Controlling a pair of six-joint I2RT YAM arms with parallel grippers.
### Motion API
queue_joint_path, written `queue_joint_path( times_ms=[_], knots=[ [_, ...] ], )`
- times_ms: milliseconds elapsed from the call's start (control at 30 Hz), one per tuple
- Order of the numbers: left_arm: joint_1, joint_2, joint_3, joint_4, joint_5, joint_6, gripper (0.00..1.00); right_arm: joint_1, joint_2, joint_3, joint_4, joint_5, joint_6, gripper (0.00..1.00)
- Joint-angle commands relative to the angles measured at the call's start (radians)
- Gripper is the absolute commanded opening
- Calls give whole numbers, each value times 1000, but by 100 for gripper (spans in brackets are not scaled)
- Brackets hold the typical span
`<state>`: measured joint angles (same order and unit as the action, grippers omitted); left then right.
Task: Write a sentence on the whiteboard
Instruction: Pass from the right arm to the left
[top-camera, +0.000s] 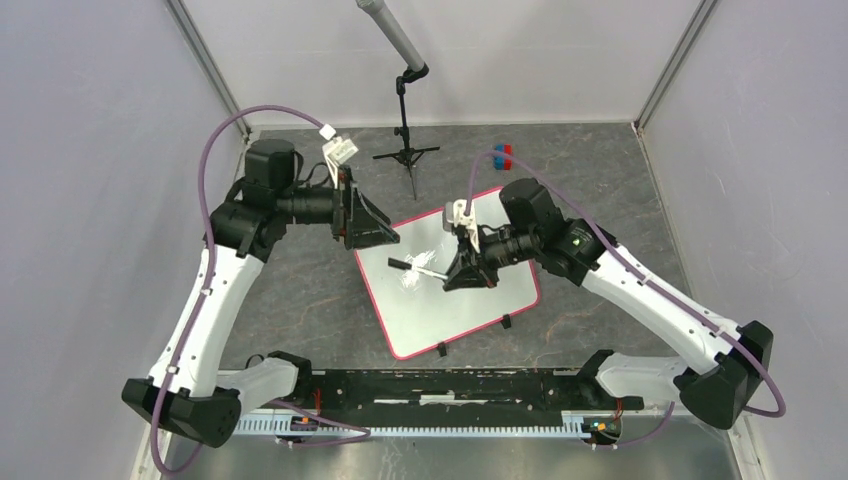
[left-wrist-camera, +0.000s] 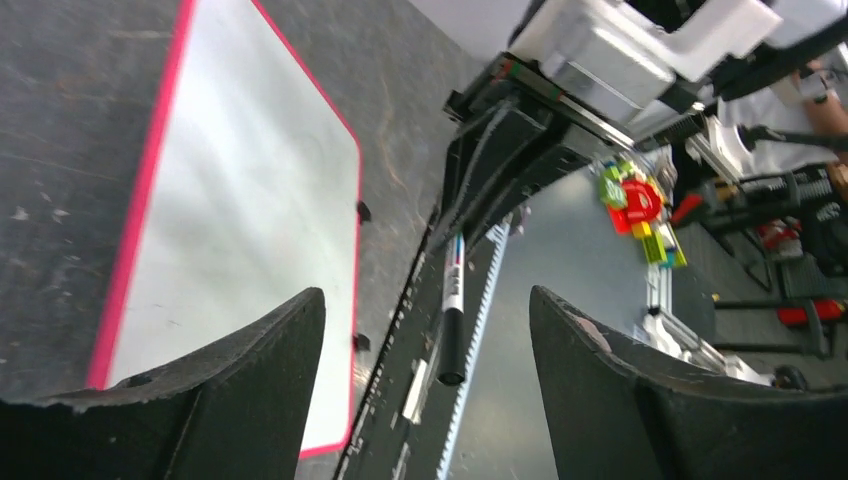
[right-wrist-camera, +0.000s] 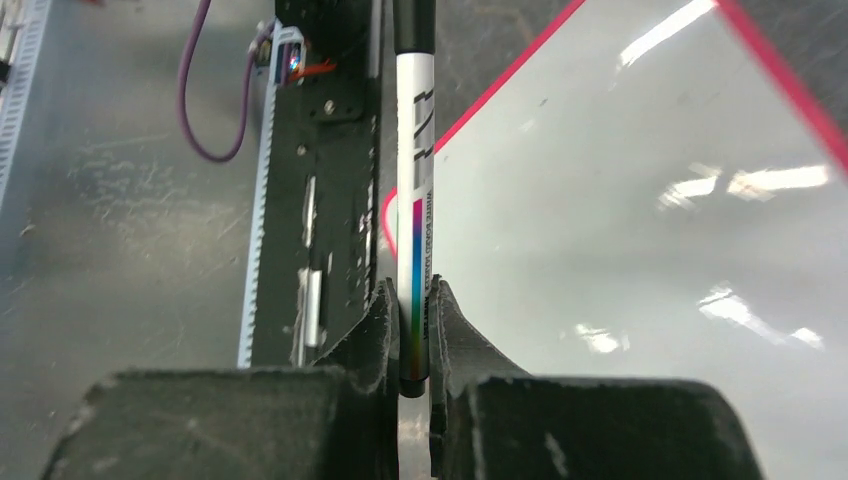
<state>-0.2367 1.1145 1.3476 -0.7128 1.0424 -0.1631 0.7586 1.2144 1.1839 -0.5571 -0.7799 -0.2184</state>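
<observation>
The whiteboard lies flat on the table, white with a pink-red rim, and its surface shows no writing; the sentence is not in view. My right gripper hovers over the board's middle, shut on a white marker whose black end points left. In the right wrist view the fingers clamp the marker over the board. My left gripper is open and empty over the board's far left corner. In the left wrist view the gripper frames the marker, apart from both fingers, beside the board.
A black tripod stand with a grey microphone stands behind the board. Red and blue blocks lie at the back right. A black rail runs along the near edge. Small black clips sit on the board's near rim.
</observation>
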Motion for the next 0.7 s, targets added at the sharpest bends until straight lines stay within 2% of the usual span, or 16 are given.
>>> queue_joint_path(
  times_ms=[0, 200, 367, 667],
  knots=[
    [-64, 4, 28, -135, -7, 158, 78, -14, -75, -65, -74, -75, -76, 0],
    [-219, 11, -56, -183, -99, 243, 67, -25, -102, -110, -56, -107, -61, 0],
    [-268, 39, -65, -183, -122, 259, 64, -30, -103, -126, -55, -133, -52, 0],
    [-325, 64, -79, -183, -136, 288, 49, -38, -78, -114, -43, -104, -24, 0]
  ],
)
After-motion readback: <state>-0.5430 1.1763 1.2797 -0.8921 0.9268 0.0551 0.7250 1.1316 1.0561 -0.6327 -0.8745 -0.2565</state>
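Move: The black cap of the marker, which the right gripper already holds by its other end, lies about 4 cm back, 3 cm to the right and 4 cm below the left hand. The right gripper is some 5 cm back, 12 cm to the right and 7 cm below that hand; counted from the right hand, the left gripper is the same distances forward, left and up. The whiteboard's middle is some 3 cm ahead, 11 cm to the right and 31 cm below the left hand. The left hand sinks about 7 cm while coming back some 6 cm and right 4 cm to bring its open fingers around the marker's black cap, their tips swinging back clockwise and tipping down, about 20 degrees in all, as the gap narrows from wide to roughly half without gripping. The right hand keeps its pinch on the marker's far end, first easing back, down and to the right by about 3 cm each way, then holding almost still so that the cap stays put for the left fingers. ##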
